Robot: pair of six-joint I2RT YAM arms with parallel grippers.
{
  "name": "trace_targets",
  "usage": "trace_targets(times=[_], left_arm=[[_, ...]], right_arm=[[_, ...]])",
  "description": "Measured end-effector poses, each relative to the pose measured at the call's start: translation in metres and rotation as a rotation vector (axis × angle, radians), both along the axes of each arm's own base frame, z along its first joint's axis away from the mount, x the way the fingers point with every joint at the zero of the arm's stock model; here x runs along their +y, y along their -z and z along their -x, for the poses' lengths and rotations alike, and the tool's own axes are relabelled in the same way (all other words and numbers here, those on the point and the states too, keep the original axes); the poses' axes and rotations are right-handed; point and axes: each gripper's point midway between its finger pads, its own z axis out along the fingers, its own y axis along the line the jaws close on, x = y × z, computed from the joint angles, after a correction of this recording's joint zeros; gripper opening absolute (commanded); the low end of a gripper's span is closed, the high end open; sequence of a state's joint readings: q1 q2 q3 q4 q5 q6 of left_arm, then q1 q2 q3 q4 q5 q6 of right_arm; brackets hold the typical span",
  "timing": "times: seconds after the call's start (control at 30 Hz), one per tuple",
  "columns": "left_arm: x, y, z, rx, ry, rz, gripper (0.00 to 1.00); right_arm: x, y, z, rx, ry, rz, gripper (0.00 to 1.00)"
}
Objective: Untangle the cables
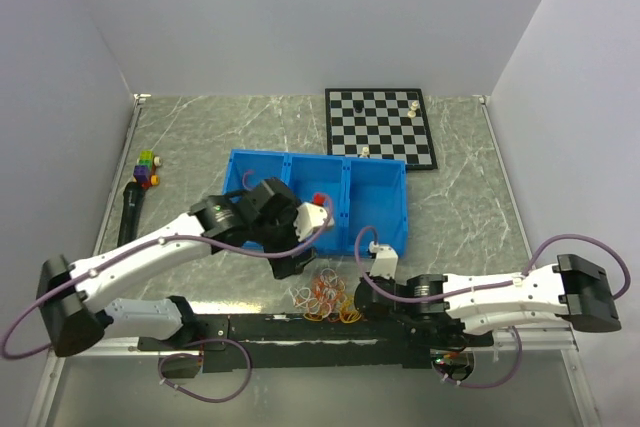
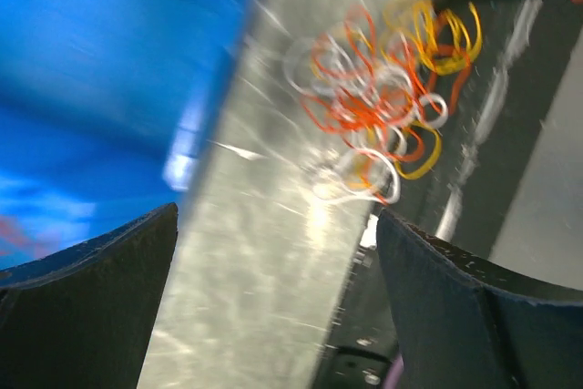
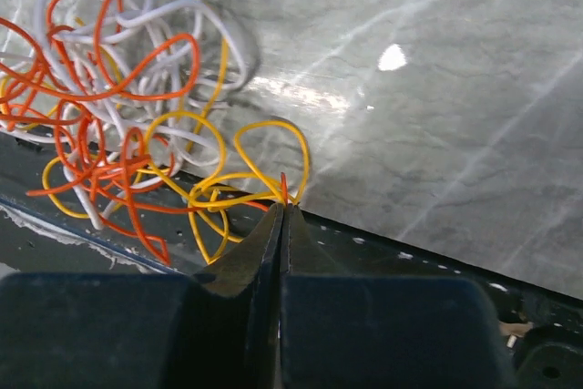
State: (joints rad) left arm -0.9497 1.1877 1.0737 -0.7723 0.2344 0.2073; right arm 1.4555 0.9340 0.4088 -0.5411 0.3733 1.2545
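Note:
The cables [image 1: 328, 297] lie as a small clump of orange, white and yellow loops on the marble table, just in front of the blue bin [image 1: 320, 197]. My left gripper [image 1: 292, 262] hovers at the clump's far left, between bin and clump. In the left wrist view, which is blurred, the left gripper [image 2: 278, 298] is open with bare table between its fingers. The cables [image 2: 373, 107] lie ahead of them, untouched. My right gripper [image 3: 284, 211] is shut on a yellow loop and an orange strand at the near right edge of the cables [image 3: 118, 116], over the black rail.
The blue bin [image 2: 109, 88] has three compartments, and a small red thing [image 1: 318, 197] lies in the middle one. A chessboard [image 1: 380, 127] with a few pieces sits behind it. Coloured blocks [image 1: 148, 169] and a black tool [image 1: 130, 212] lie far left. A black rail [image 1: 300, 332] runs along the near edge.

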Motion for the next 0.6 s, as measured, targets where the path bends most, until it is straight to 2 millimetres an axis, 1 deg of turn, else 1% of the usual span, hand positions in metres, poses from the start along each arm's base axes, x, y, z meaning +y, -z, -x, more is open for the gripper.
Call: trace_targets(times=[0.1, 0.17, 0.2, 0.3, 0.4, 0.6], left_arm=[[0.004, 0.035, 0.013, 0.100, 0.007, -0.067, 0.94], [0.005, 0.052, 0.020, 0.145, 0.008, -0.102, 0.94], [0.004, 0.057, 0.023, 0.164, 0.011, -0.111, 0.94], [-0.007, 0.066, 0.027, 0.212, 0.015, -0.110, 0.94], [-0.018, 0.072, 0.029, 0.259, 0.001, -0.088, 0.93], [-0.040, 0.065, 0.027, 0.304, -0.043, 0.001, 0.88]], right_arm=[[0.006, -0.003, -0.001, -0.005, -0.011, 0.006, 0.00], [0.010, -0.006, -0.001, -0.008, -0.014, -0.007, 0.00], [0.011, -0.006, -0.001, -0.008, -0.014, -0.011, 0.00], [0.012, -0.009, -0.001, -0.011, -0.014, -0.028, 0.00], [0.014, -0.012, -0.002, -0.015, -0.014, -0.052, 0.00], [0.015, -0.012, -0.002, -0.019, -0.017, -0.059, 0.00]])
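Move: Back and to the right of the open left hand lies the cable tangle, about 6 cm back, 5 cm right and 15 cm below; the yellow loop in the right gripper is some 9 cm back and 12 cm right, 14 cm below. The blue box's middle is about 14 cm ahead and 3 cm left, 13 cm below. From the right hand the tangle's middle lies about 3 cm ahead and 8 cm left, nearly level. Dropping quickly towards the tangle, the empty left hand sinks about 7 cm while drawing back 3 cm, then slides some 4 cm to the right with its height nearly kept, fingers staying wide open and their tips swinging back about 15 degrees. The right hand keeps its pinch on the yellow loop and eases roughly 1.5 cm left towards the tangle, rising about 1 cm. ##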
